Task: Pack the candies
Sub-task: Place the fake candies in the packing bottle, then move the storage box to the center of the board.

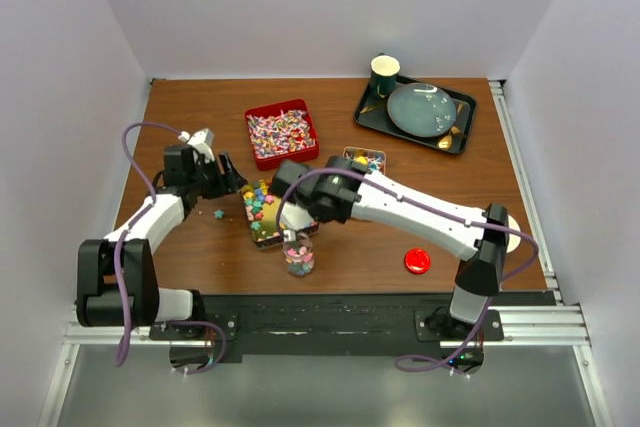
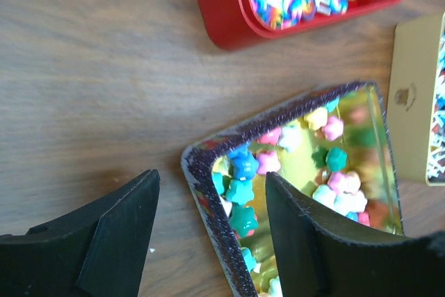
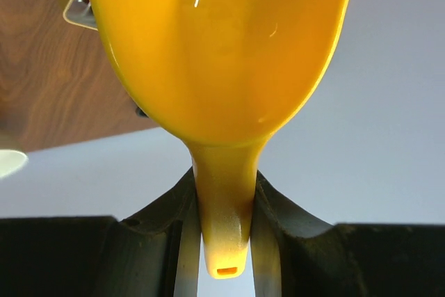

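Observation:
The candies, bright star-shaped pieces, lie in a gold-lined tin on the wooden table. My left gripper is open and straddles the tin's near corner wall: one finger is outside on the wood, the other is inside over the sweets. My right gripper is shut on the handle of a yellow scoop, whose bowl fills its view. From above, the right gripper hangs over the tin, behind a clear jar holding mixed sweets. One star candy lies loose on the table.
A red tin of rainbow-swirl sweets sits behind the star tin. A small tin of wrapped twists is to its right. A red round lid lies near the front. A dark tray with a plate and a cup stands at back right.

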### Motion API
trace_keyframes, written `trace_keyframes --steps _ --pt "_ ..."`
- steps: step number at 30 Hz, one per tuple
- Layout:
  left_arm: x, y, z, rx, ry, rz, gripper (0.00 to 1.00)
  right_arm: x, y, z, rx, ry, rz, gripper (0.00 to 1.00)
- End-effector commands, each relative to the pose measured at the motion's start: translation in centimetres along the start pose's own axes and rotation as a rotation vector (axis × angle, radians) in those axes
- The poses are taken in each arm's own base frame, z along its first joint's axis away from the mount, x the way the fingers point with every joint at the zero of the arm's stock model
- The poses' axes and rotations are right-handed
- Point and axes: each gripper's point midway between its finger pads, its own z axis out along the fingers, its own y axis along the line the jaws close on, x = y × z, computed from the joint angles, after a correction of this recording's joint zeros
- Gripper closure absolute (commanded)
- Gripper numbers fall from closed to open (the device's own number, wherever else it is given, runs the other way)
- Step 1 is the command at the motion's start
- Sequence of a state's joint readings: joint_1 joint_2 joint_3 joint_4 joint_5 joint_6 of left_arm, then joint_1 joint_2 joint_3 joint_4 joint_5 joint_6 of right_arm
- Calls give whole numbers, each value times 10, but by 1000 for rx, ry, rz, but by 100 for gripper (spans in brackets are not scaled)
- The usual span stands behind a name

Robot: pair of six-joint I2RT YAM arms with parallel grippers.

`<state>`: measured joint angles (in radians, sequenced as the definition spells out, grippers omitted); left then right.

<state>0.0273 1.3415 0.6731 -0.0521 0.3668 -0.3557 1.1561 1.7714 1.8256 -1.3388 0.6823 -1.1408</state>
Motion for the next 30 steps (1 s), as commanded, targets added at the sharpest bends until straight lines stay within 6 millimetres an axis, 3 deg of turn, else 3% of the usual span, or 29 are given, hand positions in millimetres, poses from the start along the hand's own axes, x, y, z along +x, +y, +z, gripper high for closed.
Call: trace_keyframes --steps 1,2,7,10,11,15,16,17,21,23,28,29,30 --pt "15 -5 8 -6 69 32 34 54 30 5 -183 8 216 100" --pt "18 -5 8 -10 82 35 34 66 26 17 -185 10 299 100" --pt "45 13 17 -84 205 86 37 76 21 45 -165 -24 513 100" --pt "36 22 24 -134 216 103 39 76 27 55 -171 -38 579 100" --pt "26 24 25 -154 197 115 39 75 32 58 -183 -40 594 100" --pt "14 43 26 -208 206 104 38 75 41 63 -214 -53 641 100" --pt "7 64 21 -236 196 64 37 77 44 65 -227 -54 655 100" --pt "0 67 21 -219 185 61 37 77 44 66 -233 -66 666 100" --pt "-18 113 13 -299 183 109 36 79 45 75 -267 -79 714 100" --pt "-30 123 13 -321 170 130 35 79 43 80 -277 -84 726 100" --pt "-51 153 31 -336 174 206 35 75 41 90 -293 -93 725 100" --pt "-70 156 34 -350 153 235 35 75 41 91 -297 -94 729 100" --pt "-68 166 39 -367 184 259 35 73 41 93 -304 -95 726 100"
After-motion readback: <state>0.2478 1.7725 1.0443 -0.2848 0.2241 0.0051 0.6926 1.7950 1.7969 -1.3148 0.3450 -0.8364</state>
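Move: The fake-candy box has its middle about 12 cm right of the left hand, 7 cm back and 6 cm down; its far left corner is only some 3 cm to the hand's right and back. The red candy bin stands 15 cm ahead and 14 cm right, a loose green candy 7 cm back and 5 cm left. From the right hand, holding the scoop, the fake-candy box lies 14 cm left and 11 cm ahead, the packing bottle 8 cm left and 5 cm back, the wrapped-candy box 17 cm ahead and 8 cm right, all some 20 cm or more below. The left hand dips about 5 cm, easing back and tipping down, to set its open fingers astride the fake-candy box's left wall near the far corner, right finger inside; then it hooks the wall and drags the box left some 13 cm and forward about half as far, without closing. Meanwhile the right hand keeps its grip on the emptied scoop and swings away from the bottle, right about 10 cm and forward, then sinks towards the wrapped-candy box, turning some 35 degrees clockwise. ##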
